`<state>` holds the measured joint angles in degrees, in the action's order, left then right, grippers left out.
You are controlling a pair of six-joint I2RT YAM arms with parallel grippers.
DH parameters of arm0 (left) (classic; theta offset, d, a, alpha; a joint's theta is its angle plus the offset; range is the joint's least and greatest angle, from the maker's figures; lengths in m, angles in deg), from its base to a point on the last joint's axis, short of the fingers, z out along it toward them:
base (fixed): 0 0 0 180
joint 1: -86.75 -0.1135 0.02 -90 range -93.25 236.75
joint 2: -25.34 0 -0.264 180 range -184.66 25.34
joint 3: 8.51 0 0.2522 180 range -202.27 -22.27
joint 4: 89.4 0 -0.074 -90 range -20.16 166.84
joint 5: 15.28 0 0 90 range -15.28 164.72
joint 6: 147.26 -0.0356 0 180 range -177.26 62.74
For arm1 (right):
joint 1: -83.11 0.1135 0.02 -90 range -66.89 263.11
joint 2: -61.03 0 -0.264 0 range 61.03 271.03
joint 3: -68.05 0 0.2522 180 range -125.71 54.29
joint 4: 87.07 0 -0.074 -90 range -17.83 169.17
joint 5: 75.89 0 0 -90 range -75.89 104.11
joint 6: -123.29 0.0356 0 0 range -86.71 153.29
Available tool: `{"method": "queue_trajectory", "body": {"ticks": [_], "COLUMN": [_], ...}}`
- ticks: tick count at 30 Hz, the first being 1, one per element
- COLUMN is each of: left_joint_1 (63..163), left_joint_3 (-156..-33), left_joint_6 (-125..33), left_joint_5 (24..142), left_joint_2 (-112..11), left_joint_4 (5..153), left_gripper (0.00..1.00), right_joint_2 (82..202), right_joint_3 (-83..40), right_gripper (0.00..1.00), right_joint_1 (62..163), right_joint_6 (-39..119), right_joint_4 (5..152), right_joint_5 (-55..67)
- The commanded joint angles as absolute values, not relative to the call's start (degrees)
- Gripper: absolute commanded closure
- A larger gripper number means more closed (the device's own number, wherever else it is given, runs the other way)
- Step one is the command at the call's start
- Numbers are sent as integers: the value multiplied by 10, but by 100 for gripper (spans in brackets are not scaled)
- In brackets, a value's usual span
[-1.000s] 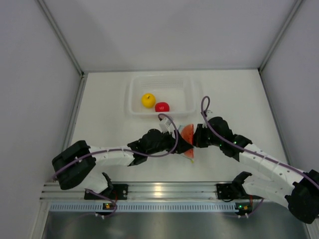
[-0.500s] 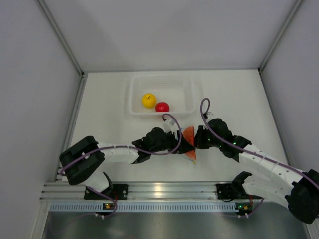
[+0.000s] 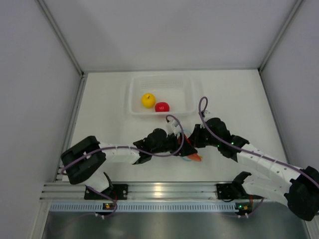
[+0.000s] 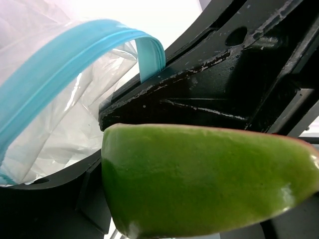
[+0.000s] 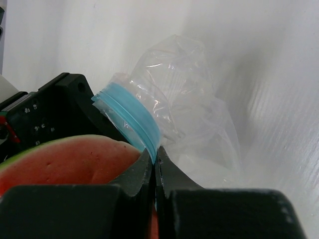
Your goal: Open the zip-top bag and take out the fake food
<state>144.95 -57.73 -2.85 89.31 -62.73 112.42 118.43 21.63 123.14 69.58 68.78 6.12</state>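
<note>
My right gripper [image 5: 156,159] is shut on the light blue zip strip [image 5: 132,117] of the clear zip-top bag [image 5: 189,114], whose mouth gapes open. A fake food wedge with green skin [image 4: 209,179] and red-orange flesh [image 5: 70,162] fills the left wrist view; my left gripper [image 3: 182,145] is shut on it just outside the bag's mouth. From above, the wedge [image 3: 193,156] pokes out below the two grippers, which meet at mid-table. A yellow round fruit [image 3: 148,100] and a red round fruit [image 3: 162,106] lie in the clear tray [image 3: 192,94].
The rigid clear tray stands behind the grippers, toward the far wall. White walls close the table on three sides. The rail with both arm bases [image 3: 154,191] runs along the near edge.
The wedge has shifted from between the two grippers toward the near edge and tilted, carried by the left gripper. The right gripper kept its pinch on the zip strip and barely moved.
</note>
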Motion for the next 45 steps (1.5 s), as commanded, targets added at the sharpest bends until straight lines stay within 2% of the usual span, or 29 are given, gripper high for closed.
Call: {"method": "queue_trajectory", "body": {"ticks": [1,2,3,5,8,11,17,19,21,24,28,30,36,41,45], "left_joint_1": [1446,1446,1444,1441,1433,1423,1406,1402,1398,1390,1365,1350,1303,1236,1192], "left_joint_3": [-599,-598,-594,-587,-570,-554,-524,-519,-514,-505,-510,-526,-638,-767,-852], "left_joint_6": [-17,-16,-13,-7,-3,0,4,1,2,9,-1,-22,-109,-158,-183], "left_joint_5": [879,880,879,878,882,893,911,912,911,900,884,872,753,715,732], "left_joint_2": [-622,-618,-617,-610,-587,-563,-524,-518,-513,-502,-473,-449,-444,-530,-612], "left_joint_4": [1191,1191,1190,1192,1191,1190,1191,1191,1191,1191,1133,1099,848,741,722], "left_gripper": [50,51,59,68,72,72,57,57,62,76,77,77,74,73,72], "right_joint_2": [1193,1196,1198,1202,1208,1212,1225,1226,1220,1218,1209,1197,1169,1142,1112], "right_joint_3": [199,198,198,197,195,187,166,162,163,161,161,162,161,161,140], "right_gripper": [100,100,100,100,100,100,100,100,100,100,100,100,100,100,100], "right_joint_1": [1249,1249,1249,1249,1249,1248,1242,1243,1243,1243,1236,1234,1233,1233,1231], "right_joint_6": [703,699,696,688,680,675,661,659,660,658,650,648,635,621,616], "right_joint_4": [730,723,718,710,690,663,625,624,628,618,603,595,562,516,455], "right_joint_5": [43,50,59,86,136,196,263,261,249,267,277,282,278,287,363]}}
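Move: The white basket that the watermelon slice is to reach has its middle about 27 cm ahead of the left gripper, 12 cm to its left and some 10 cm lower; inside it the red apple sits about 21 cm ahead and 12 cm left, the yellow fruit about 25 cm ahead and 18 cm left. From the right gripper, the bag pinched in its tips has its middle roughly 3 cm ahead, 3 cm left and 4 cm below. Keep the watermelon slice gripped and draw the left gripper up and leftward off the bag's mouth, then sweep it forward to the basket's near side, about 20 cm forward, 12 left and 8 up in all, turning some 35 degrees counter-clockwise. Meanwhile take the right gripper about 8 cm right, dipping slightly first and rolling its left side down, still pinching the zip edge. ##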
